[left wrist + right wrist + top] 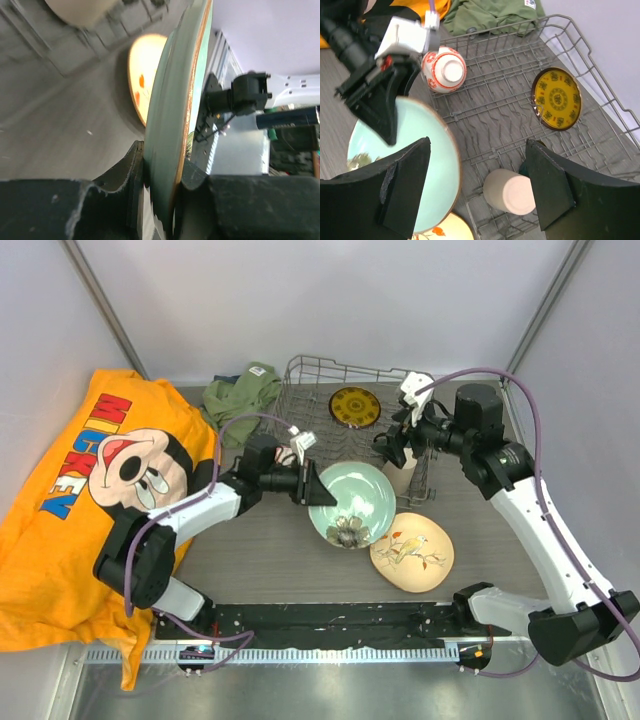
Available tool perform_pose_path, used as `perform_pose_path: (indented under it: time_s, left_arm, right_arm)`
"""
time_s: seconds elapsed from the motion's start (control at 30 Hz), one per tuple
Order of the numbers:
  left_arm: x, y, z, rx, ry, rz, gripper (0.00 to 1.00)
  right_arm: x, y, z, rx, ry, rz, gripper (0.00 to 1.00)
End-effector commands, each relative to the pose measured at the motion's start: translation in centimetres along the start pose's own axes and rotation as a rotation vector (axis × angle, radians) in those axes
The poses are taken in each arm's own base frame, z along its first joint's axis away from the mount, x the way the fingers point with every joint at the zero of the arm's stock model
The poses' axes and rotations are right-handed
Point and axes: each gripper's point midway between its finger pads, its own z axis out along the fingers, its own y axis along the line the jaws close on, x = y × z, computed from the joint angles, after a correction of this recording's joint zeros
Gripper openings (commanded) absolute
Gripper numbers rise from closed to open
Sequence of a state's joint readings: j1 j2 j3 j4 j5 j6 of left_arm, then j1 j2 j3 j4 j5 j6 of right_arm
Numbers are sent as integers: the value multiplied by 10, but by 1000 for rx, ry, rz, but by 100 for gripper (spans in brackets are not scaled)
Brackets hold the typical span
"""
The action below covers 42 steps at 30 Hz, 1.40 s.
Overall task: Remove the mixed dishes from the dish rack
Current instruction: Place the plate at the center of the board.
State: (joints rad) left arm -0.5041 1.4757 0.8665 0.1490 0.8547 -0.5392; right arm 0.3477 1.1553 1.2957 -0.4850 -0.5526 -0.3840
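Note:
My left gripper [318, 486] is shut on the near-left rim of the pale green plate [352, 502], which hangs tilted at the front of the dish rack [310, 368]. In the left wrist view the plate [175, 100] stands on edge between the gripper's [162, 165] pads. My right gripper [479, 144] hovers open above the rack [520, 125], over an upturned beige cup [512, 192]. The small yellow plate [556, 99] and a red-patterned bowl [445, 70] sit in the rack. The cream bird plate [412, 552] lies on the table. The teal mug is mostly hidden.
An orange Mickey shirt [90, 490] covers the table's left side. A green cloth [240, 395] is bunched by the rack's far left corner. The bird plate lies just in front of the rack's right end, close under the green plate.

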Motion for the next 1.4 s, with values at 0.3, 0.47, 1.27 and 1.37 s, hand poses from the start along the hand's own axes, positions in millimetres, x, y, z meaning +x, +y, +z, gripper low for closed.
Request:
perform_pose_path:
  time_s: [0.3,0.47,1.27,1.37]
  left_arm:
    - [30,-62,74,221,101,-110,0]
    - [49,-69,97,255,148,-163,0]
    - [78,-51,151,236,233,-290,0]
    - [77,-50,156,232,239,-282,4]
  right_arm:
    - [-5,-18,-29,183,-5,-25,81]
    - [0,-18,-33,199,6,-41,81]
    - [24,-7,-35,182,36,-49,81]
    - [24,-7,-36,182,35,-51,81]
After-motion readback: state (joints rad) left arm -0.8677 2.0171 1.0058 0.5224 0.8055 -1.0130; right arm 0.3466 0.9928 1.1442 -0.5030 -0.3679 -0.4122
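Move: My left hand already holds the green plate; the cream bird plate it is being taken to lies about 22 cm to the right, 9 cm back and 15 cm below. The beige cup is roughly 18 cm farther out than the cream plate and 3 cm left of it; the patterned bowl sits about 9 cm ahead and 9 cm left of my left hand. From my right hand the cream plate is some 15 cm back, 4 cm right and far below, about 30 cm. I carry the green plate right about 14 cm, down 10 cm and back some 7 cm with my left hand, bringing it over the cream plate and easing off near the end. On the way I roll the wrist some 25 degrees so the plate's far side tips down, keeping my pinch on its left rim. My empty right hand, fingers staying open, drifts about 4 cm to the right. ##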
